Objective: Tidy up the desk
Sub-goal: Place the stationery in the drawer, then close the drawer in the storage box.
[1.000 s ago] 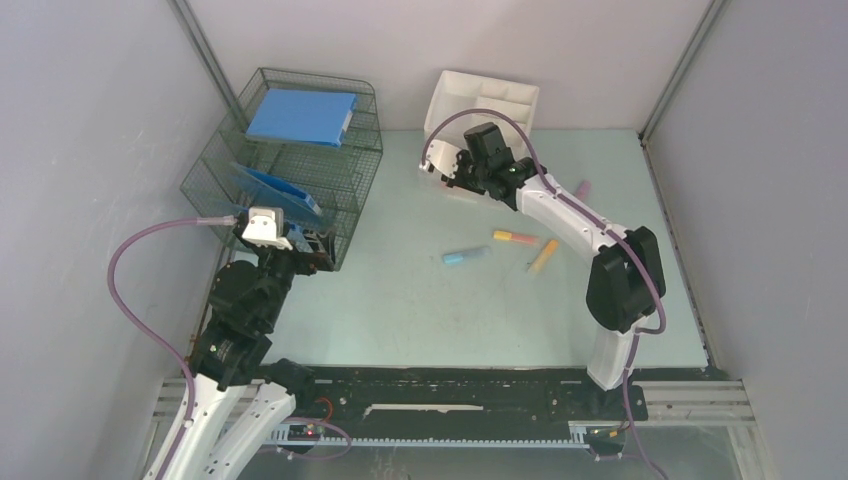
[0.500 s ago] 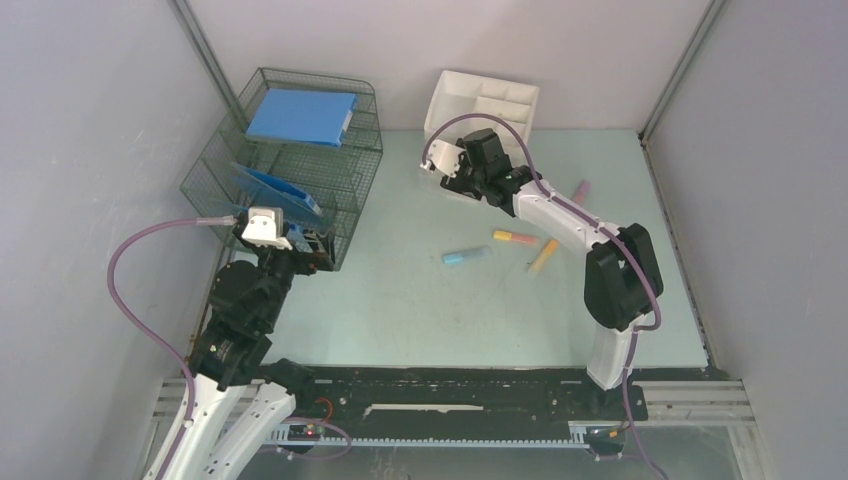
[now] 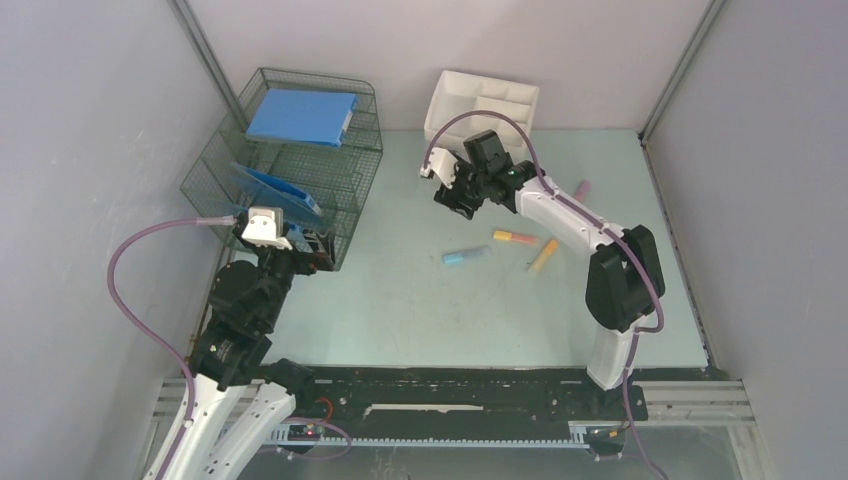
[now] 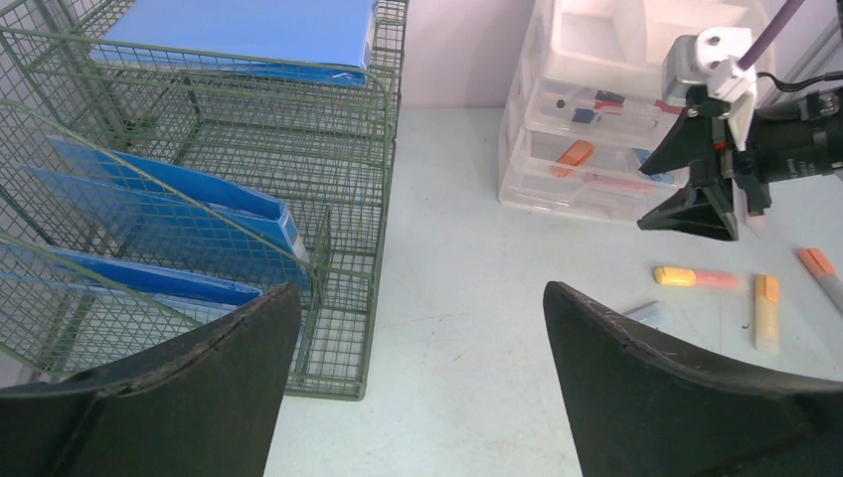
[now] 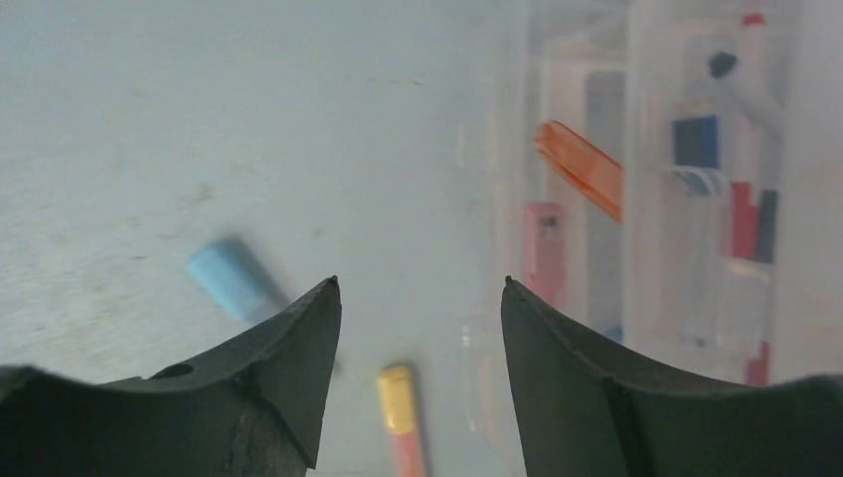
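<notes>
The desk [image 3: 400,300] is a pale mint-green tabletop. Loose markers lie on it right of centre: a blue one [image 3: 466,257], a yellow-and-pink one [image 3: 515,238], an orange one [image 3: 543,256] and a pink one [image 3: 582,189]. My right gripper [image 3: 452,192] hangs open and empty just in front of the white drawer organizer [image 3: 482,100]. In the right wrist view its open gripper [image 5: 420,286] looks down on the blue marker [image 5: 227,278] and the yellow-capped marker [image 5: 398,397]. My left gripper [image 4: 422,288] stands wide open and empty beside the wire rack [image 4: 328,248].
The green wire rack [image 3: 290,160] at the back left holds several blue folders [image 3: 300,115]. The organizer's clear drawers [image 4: 587,159] hold small stationery. Grey walls close in the desk on three sides. A black rail [image 3: 450,385] runs along the near edge.
My right gripper has opened and drawn back from the drawer organizer, swinging a little left and toward the desk's middle. The left arm has not moved.
</notes>
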Tool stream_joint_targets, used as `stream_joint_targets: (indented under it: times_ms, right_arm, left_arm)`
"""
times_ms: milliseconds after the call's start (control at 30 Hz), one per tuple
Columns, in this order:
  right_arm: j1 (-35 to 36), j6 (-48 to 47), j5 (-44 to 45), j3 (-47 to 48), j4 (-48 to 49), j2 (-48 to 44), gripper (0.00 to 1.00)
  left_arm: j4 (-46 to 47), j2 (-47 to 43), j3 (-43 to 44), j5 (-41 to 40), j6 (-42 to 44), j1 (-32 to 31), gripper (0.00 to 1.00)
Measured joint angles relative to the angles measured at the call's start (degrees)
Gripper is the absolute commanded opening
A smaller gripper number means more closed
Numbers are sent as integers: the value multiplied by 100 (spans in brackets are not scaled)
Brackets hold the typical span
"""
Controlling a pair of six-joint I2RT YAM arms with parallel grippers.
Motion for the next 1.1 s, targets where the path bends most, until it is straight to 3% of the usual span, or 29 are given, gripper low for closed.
stream_joint_targets:
  times_ms: [400, 500, 567, 700, 833, 1100]
  right_arm:
    - [-17, 63, -1926, 839, -1504, -24, 69]
    - [-17, 61, -2144, 1137, -1766, 68, 63]
    - [-11, 46, -2159, 1307, -1884, 186, 54]
    - [17, 4, -1945, 1635, -2107, 549, 20]
    - [85, -42, -1329, 1805, -2159, 966, 2]
    - [195, -81, 514, 1451, -1438, 1311, 2]
  left_arm:
    - [0, 0, 0, 0, 2, 0, 100]
    - [0, 0, 0, 0, 4, 0, 100]
    - [0, 0, 0, 0, 9, 0, 100]
    - [0, 0, 0, 0, 44, 0, 100]
    - [0, 0, 0, -2, 44, 0, 100]
    - [0, 4, 0, -4, 46, 0, 100]
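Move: The lower drawer with the orange and pink stationery has its middle about 9 cm ahead of the right hand, 3 cm to its right and 6 cm below. On the table, some 9 cm below the hand, the blue marker lies about 7 cm back and 2 cm left, the yellow-pink marker roughly 3 cm back and 8 cm right. From the left hand the drawer is about 28 cm ahead, 31 cm right and 20 cm lower. Backing off from the drawer unit, the empty right hand goes about 6 cm back, 4 cm left and 4 cm up. It then turns round, sinks some 9 cm and comes forward about 7 cm, easing right, to sit low before the drawer, shutting its open fingers to a closed tip on the way. The wrist swings roughly 15 degrees counter-clockwise, then back. ##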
